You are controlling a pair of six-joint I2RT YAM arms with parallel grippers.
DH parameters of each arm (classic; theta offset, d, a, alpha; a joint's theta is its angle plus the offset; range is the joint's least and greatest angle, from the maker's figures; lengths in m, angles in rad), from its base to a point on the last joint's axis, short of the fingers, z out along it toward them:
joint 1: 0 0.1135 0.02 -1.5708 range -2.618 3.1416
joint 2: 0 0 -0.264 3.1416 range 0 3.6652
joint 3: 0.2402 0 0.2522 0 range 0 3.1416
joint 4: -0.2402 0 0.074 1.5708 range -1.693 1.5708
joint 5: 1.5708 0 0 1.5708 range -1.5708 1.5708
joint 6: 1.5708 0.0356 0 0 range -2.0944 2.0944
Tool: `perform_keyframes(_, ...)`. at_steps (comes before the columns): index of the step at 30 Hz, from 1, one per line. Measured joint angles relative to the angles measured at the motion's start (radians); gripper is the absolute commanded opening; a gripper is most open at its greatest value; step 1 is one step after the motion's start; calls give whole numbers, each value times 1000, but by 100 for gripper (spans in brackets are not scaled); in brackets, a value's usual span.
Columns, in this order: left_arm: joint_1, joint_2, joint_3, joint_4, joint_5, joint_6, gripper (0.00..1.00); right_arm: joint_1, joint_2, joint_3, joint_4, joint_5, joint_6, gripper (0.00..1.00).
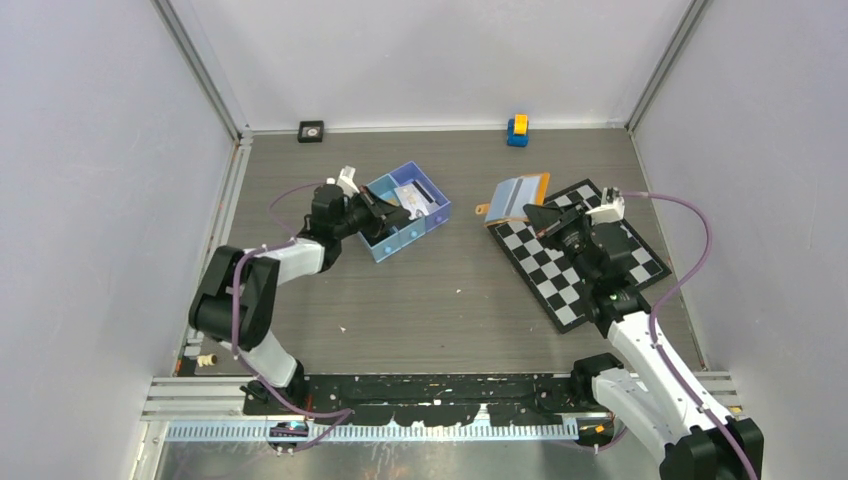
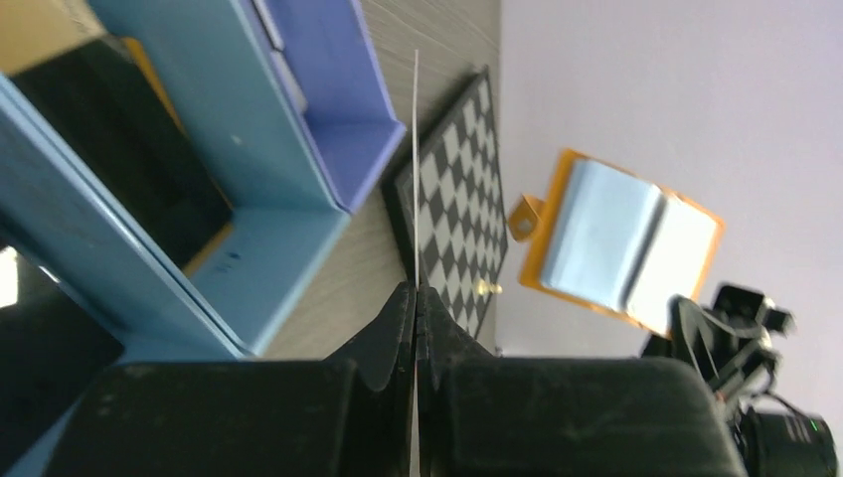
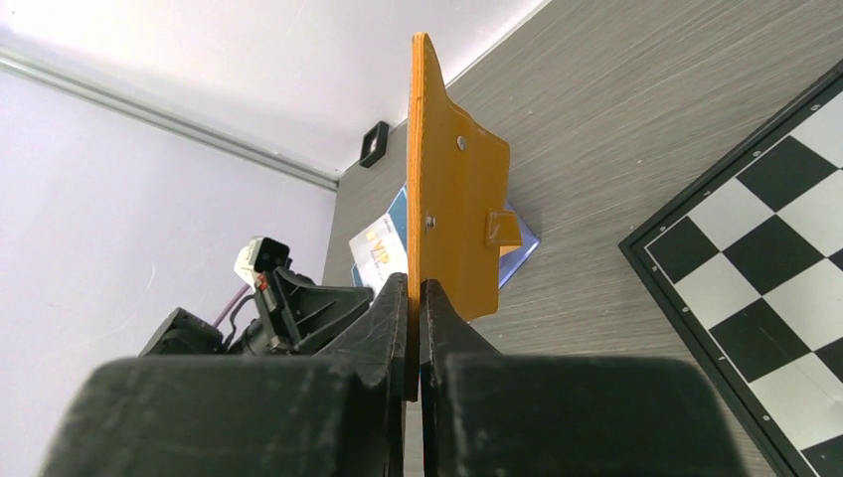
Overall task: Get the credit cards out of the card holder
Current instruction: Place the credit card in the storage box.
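The orange card holder [image 1: 518, 198] hangs open above the table with its pale blue inside showing, and my right gripper [image 1: 537, 213] is shut on its lower edge. In the right wrist view the holder [image 3: 452, 209] stands edge-on between the shut jaws [image 3: 416, 288]. My left gripper [image 1: 390, 214] hovers over the blue tray [image 1: 432, 225], shut on a thin credit card [image 2: 416, 149] seen edge-on as a white line. Another card [image 1: 418, 198] lies flat in the tray. From the left wrist, the open card holder [image 2: 621, 238] shows off to the right.
A black-and-white chessboard [image 1: 580, 255] lies under the right arm. A small blue and yellow toy [image 1: 517, 130] and a small black square [image 1: 311, 131] sit by the back wall. Walls enclose the table on three sides.
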Motion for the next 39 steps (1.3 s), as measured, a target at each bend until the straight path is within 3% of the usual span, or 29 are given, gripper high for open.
perform_keyframes(14,-15,302,259,-66,-130,-24,0,0,-13,0,-38,20,-4,1)
perform_keyframes(18,-20,335,307,-73,-146,-27,27,0,-13,0,-38,19,-4,1)
perform_keyframes(25,-30,276,328,-177,-165,31,47,-1,53,0,25,-69,3,1)
perform_keyframes(31,-37,34,252,-262,-140,125,67,-1,179,-2,231,-230,56,1)
perform_keyframes(32,-37,-18,228,-257,-124,135,86,-1,202,-2,278,-260,72,1)
perform_keyframes(33,-38,-66,201,-243,-103,139,98,-1,224,-4,328,-288,88,0)
perform_keyframes(39,-53,-204,14,-56,19,120,100,-1,315,-26,590,-416,188,0)
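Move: The left hand holds the credit card; the storage box's purple compartment lies about 9 cm ahead, 3 cm right and 11 cm below it, the middle blue compartment roughly 4 cm ahead, 2 cm left and equally low. From the right hand, which still grips the card holder, the left gripper is some 24 cm left, 2 cm ahead and 8 cm lower; the chessboard's middle is about 15 cm right, 3 cm back and 22 cm down. Left reaches about 9 cm forward-down, releases card into purple compartment, retreats up and back; right brings holder left. ##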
